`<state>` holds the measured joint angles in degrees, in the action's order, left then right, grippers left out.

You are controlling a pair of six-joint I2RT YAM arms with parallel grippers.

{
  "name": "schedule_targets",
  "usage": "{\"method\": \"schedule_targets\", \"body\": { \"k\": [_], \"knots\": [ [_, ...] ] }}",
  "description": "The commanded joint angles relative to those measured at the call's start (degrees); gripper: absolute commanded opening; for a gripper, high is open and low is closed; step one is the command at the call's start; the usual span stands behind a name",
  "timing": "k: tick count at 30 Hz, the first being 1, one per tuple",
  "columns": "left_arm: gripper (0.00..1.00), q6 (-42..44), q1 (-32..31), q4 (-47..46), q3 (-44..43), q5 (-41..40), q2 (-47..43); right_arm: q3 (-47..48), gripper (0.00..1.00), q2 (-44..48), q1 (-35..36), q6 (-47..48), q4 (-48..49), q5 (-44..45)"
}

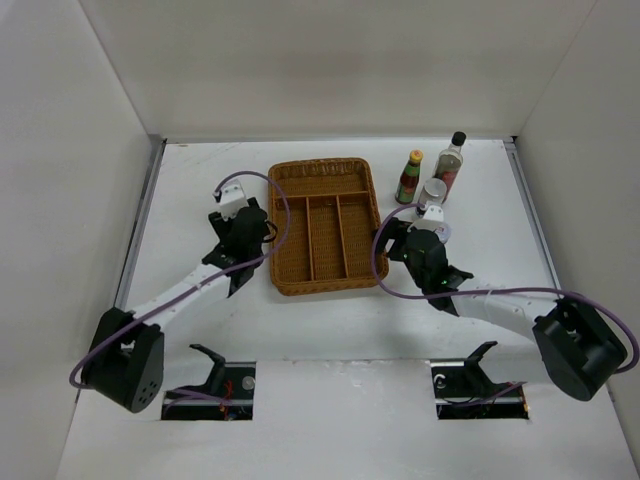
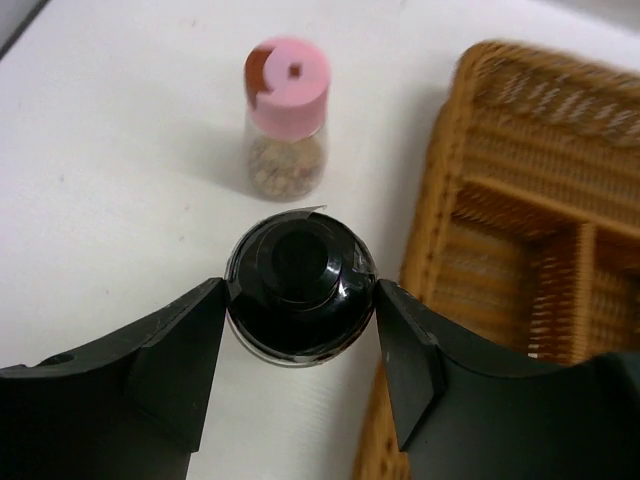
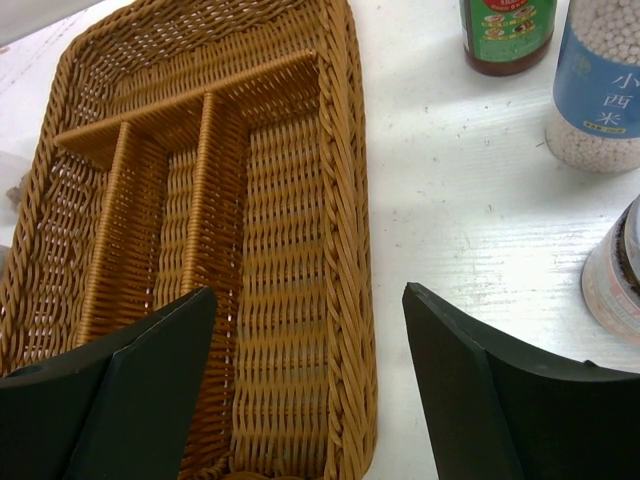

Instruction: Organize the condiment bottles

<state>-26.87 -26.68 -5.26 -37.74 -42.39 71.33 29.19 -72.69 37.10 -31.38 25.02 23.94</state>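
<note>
My left gripper is shut on a black-capped bottle that is held above the table, one finger against each side. Just beyond it stands a pink-capped bottle. In the top view the left gripper hides both bottles. My right gripper hangs open and empty over the right rim of the wicker tray; the top view has it at the tray's right side. A yellow-capped green bottle, a tall clear black-capped bottle and a short jar stand right of the tray.
The brown wicker tray lies mid-table between the arms, its compartments holding nothing. White walls enclose the table on three sides. In the left wrist view the tray's rim is close to the right of the held bottle.
</note>
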Motion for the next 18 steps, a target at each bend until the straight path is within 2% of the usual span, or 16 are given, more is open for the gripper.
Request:
{"method": "schedule_targets", "body": {
  "k": [1, 4, 9, 12, 18],
  "knots": [
    [0.35, 2.9, -3.6, -4.4, -5.5, -3.8, -5.8, 1.5, 0.82, 1.8, 0.1, 0.4, 4.1, 0.1],
    [0.35, 4.4, -6.6, -6.5, -8.7, -3.8, -5.2, 1.8, 0.82, 1.2, 0.1, 0.3, 3.6, -0.5],
    [0.34, 5.9, -6.5, -13.5, -14.5, -0.8, 2.2, 1.3, 0.83, 1.9, 0.3, 0.0, 4.1, -0.4],
    [0.34, 6.0, -5.4, -18.7, -20.1, 2.4, 9.3, 1.5, 0.83, 2.4, 0.3, 0.6, 4.0, 0.1],
    [0.34, 7.4, -3.3, -20.3, -33.3, 6.9, 24.3, 1.7, 0.84, 2.5, 0.5, 0.7, 3.6, -0.1]
  ]
}}
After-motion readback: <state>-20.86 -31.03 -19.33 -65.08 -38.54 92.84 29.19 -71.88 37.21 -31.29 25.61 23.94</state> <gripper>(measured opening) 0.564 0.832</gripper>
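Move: The black-capped bottle is already in the left fingers, just off the table. The basket's wide far compartment has its middle about 22 cm ahead of this hand, 20 cm to its right and 11 cm below. The pink-capped bottle stands some 11 cm ahead and 4 cm left; the basket's left narrow compartment is 12 cm right and 3 cm ahead. From the right hand, the far compartment lies roughly 24 cm ahead and 20 cm left. Still pinching the black-capped bottle near its top, the left hand first climbs about 10 cm while drifting right, then levels off and swings forward and right over the basket's rim towards the far compartment, some 11 cm each way in all. The wrist tips the fingers up about 15 degrees and turns slightly clockwise; the grip is kept unchanged. ##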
